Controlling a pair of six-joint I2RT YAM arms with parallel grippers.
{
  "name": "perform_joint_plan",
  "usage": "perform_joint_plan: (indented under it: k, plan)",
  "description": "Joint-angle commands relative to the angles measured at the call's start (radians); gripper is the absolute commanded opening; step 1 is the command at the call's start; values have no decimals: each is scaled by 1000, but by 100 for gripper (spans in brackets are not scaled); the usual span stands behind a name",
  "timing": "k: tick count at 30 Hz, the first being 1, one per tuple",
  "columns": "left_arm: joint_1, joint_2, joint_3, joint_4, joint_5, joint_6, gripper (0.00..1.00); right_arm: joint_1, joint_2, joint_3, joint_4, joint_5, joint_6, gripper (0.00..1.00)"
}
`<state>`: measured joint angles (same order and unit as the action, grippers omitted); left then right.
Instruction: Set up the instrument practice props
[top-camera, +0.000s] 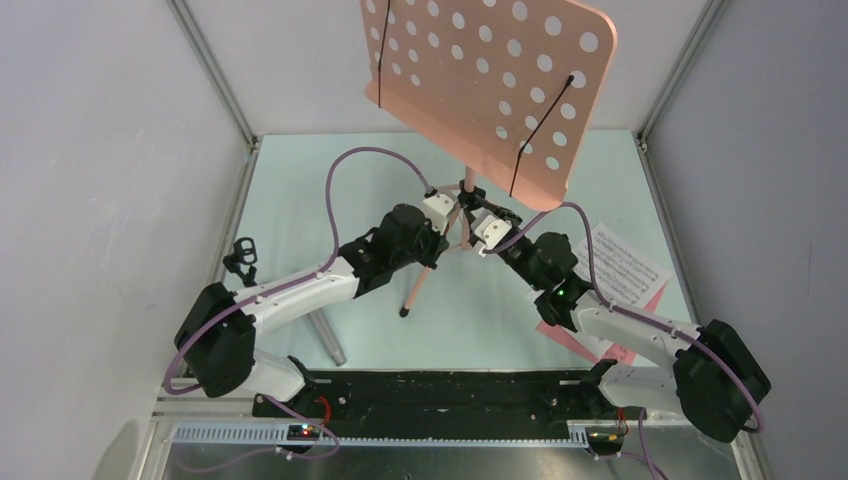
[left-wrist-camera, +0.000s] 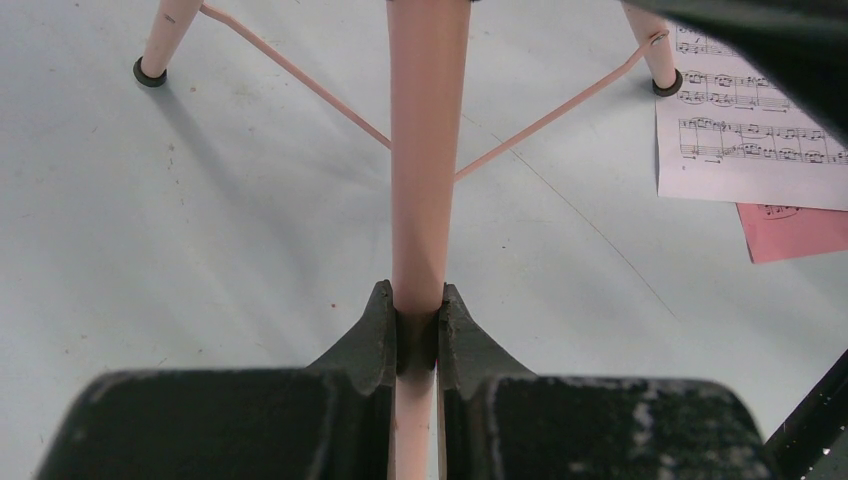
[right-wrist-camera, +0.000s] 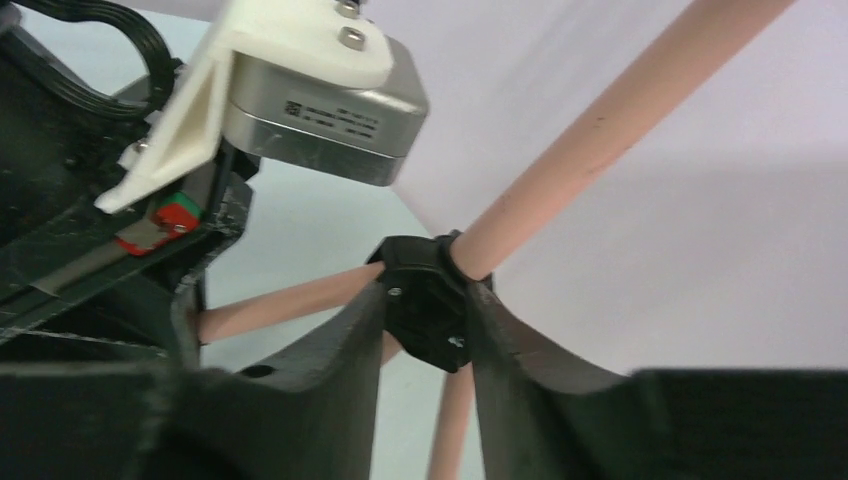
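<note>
The salmon-pink music stand (top-camera: 490, 75) stands at the table's middle, its perforated desk tilted high toward the back wall. My left gripper (left-wrist-camera: 417, 312) is shut on one of its pink tubes (left-wrist-camera: 425, 150) below the desk; two feet (left-wrist-camera: 150, 72) rest on the table beyond. My right gripper (right-wrist-camera: 430, 330) is opening round the black collar (right-wrist-camera: 425, 300) where the tubes meet. White sheet-music pages (top-camera: 625, 262) lie on a pink page (top-camera: 590, 342) at the right. A grey microphone (top-camera: 326, 338) lies front left, by the small black mic stand (top-camera: 240, 256).
Both arms reach in from the near edge and meet under the desk (top-camera: 462, 215). One stand leg (top-camera: 410, 288) points toward the arms' bases. Grey walls close in the table on the left, right and back.
</note>
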<state>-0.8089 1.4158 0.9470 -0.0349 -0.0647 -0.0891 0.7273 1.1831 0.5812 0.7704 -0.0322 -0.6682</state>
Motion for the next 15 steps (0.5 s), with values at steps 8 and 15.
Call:
perform_joint_plan:
  k: [8, 15]
  plan:
    - [30, 24, -7, -139, -101, 19, 0, -42, -18, 28, -97, 86, -173, 53]
    - [29, 25, -7, -139, -103, 19, 0, -40, -22, 32, -171, 44, -179, 56]
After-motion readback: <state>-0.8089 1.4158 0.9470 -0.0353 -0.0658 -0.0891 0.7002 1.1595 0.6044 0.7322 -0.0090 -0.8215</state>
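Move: The black tripod hub lies just beyond my right fingertips, about 3 cm ahead, 3 cm to the left and roughly level. The leg section my left hand already pinches is some 3 cm back from my right hand, 9 cm to its left and 12 cm lower; the sheet music lies about 30 cm to the right, 2 cm back and 27 cm below. From my left hand the hub is about 6 cm ahead, 6 cm right and 12 cm up. I back my right hand off the hub, opening the already parting fingers further as it shifts about 2 cm right and 1.5 cm up, a little forward too, and the wrist rolls back some 10 degrees. My left hand stays put, keeping its pinch on the tripod leg. ##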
